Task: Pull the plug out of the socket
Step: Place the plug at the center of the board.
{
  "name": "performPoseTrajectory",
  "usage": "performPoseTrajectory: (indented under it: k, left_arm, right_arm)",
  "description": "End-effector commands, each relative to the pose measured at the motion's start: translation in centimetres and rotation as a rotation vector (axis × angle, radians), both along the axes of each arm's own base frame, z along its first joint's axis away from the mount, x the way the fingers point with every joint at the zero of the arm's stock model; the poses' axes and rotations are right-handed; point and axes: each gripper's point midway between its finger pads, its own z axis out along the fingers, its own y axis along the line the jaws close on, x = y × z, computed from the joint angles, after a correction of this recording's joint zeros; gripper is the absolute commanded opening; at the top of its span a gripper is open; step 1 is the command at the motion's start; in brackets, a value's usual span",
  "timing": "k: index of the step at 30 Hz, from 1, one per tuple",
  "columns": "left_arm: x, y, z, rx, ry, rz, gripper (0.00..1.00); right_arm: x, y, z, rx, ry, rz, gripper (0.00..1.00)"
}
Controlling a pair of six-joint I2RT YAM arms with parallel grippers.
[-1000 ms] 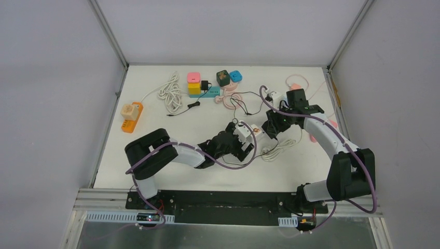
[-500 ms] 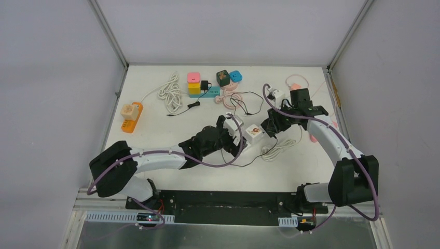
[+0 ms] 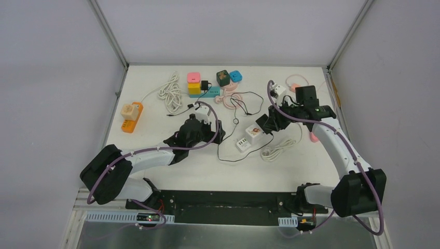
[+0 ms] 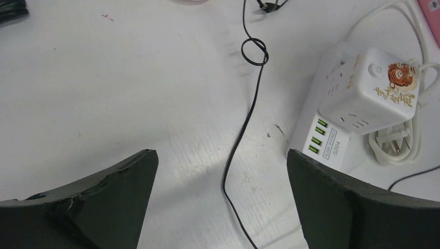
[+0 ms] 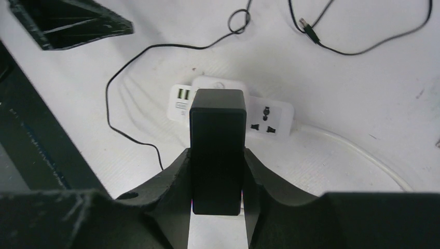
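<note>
The black plug (image 5: 218, 124) is a boxy adapter clamped between the fingers of my right gripper (image 5: 218, 155), which is shut on it. It hangs in front of the white socket strip (image 5: 270, 120) and hides the strip's middle, so I cannot tell whether its pins touch. From above, my right gripper (image 3: 265, 124) sits at the right side of the white cube (image 3: 254, 132) on the socket strip (image 3: 242, 144). My left gripper (image 4: 222, 176) is open over bare table, left of the strip (image 4: 327, 142). A thin black cable (image 4: 249, 119) runs between its fingers.
An orange strip with a beige cube (image 3: 129, 116) lies far left. A coiled white cord (image 3: 168, 93), pink and yellow cubes (image 3: 193, 83), a dark cube (image 3: 223, 78) and a blue cube (image 3: 236, 76) sit at the back. A white cord (image 3: 277, 148) loops right of the socket strip.
My left arm has swung left and back, away from the socket strip, its jaws open throughout. The right gripper with the plug has drifted slightly up and back.
</note>
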Motion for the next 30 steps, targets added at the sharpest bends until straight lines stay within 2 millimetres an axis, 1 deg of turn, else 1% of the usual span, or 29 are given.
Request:
performPoseTrajectory:
  k: [1, 3, 5, 7, 8, 9, 11, 12, 14, 19, 21, 24, 27, 30]
  left_arm:
    - [0.8, 0.9, 2.1, -0.093, -0.031, 0.077, 0.99]
    - [0.8, 0.6, 2.5, -0.117, -0.047, 0.049, 0.97]
    - [1.3, 0.2, 2.9, -0.144, -0.051, 0.031, 0.94]
    - [2.2, -0.2, 2.9, -0.175, -0.034, 0.035, 0.91]
    - [2.7, -0.5, 2.9, -0.200, -0.012, 0.025, 0.87]
    - [3.3, -0.8, 2.9, -0.228, 0.006, 0.024, 0.83]
    - [4.5, -1.4, 3.1, -0.294, 0.032, 0.023, 0.79]
    - [5.1, -1.7, 2.6, -0.315, 0.051, 0.027, 0.78]
    - [6.6, -2.5, 2.7, -0.356, 0.068, 0.040, 0.76]
    - [9.9, -4.5, 1.4, -0.402, 0.121, 0.078, 0.74]
    - [11.0, -5.4, 0.9, -0.429, 0.147, 0.085, 0.70]
    - [12.3, -6.8, 0.7, -0.485, 0.173, 0.077, 0.63]
    - [13.3, -7.7, 0.5, -0.528, 0.191, 0.076, 0.59]
    - [14.0, -8.5, -0.2, -0.542, 0.221, 0.074, 0.55]
  right_arm:
    - [-1.7, 2.8, 6.0, 0.136, -0.112, 0.181, 0.00]
    - [-2.4, 3.5, 7.5, 0.168, -0.124, 0.225, 0.00]
    - [-2.5, 4.0, 9.2, 0.200, -0.136, 0.240, 0.00]
    - [-2.4, 4.4, 11.1, 0.224, -0.156, 0.246, 0.00]
    - [-2.3, 4.5, 11.9, 0.231, -0.162, 0.246, 0.00]
    - [-2.1, 4.6, 12.5, 0.238, -0.167, 0.244, 0.00]
    - [-1.7, 4.7, 13.5, 0.246, -0.180, 0.237, 0.00]
    - [-1.6, 4.7, 13.8, 0.249, -0.185, 0.233, 0.00]
    - [-1.3, 4.7, 13.9, 0.248, -0.185, 0.224, 0.00]
    - [-1.1, 4.7, 12.7, 0.251, -0.171, 0.206, 0.00]
    - [-1.1, 4.6, 12.3, 0.251, -0.168, 0.200, 0.00]
    - [-1.2, 4.5, 12.0, 0.255, -0.163, 0.192, 0.00]
    - [-1.1, 4.5, 11.7, 0.261, -0.156, 0.189, 0.00]
    - [-1.1, 4.5, 11.4, 0.264, -0.148, 0.187, 0.00]
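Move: The left hand, open and empty, has the tangle of thin black cord about 13 cm ahead of it, 7 cm to its right and some 10 cm below. The cord's little ring lies about 7 cm ahead and 5 cm right, the pink cable coil 17 cm ahead and 4 cm right. The right hand holds the black plug; the board's middle is roughly 18 cm to its left, 3 cm ahead and 16 cm down, the white cube socket 6 cm left, 1 cm ahead, 13 cm down. Forward and to the right, sinking some 3 cm, the left hand reaches about 14 cm over the cord's ring to the black tangle, rolling its left side down, tipping its fingers downward and closing them about halfway. Meanwhile the right hand keeps its grip on the plug and lifts it about 12 cm while shifting 4 cm left, away from the cube socket, then eases back down 3 cm. ##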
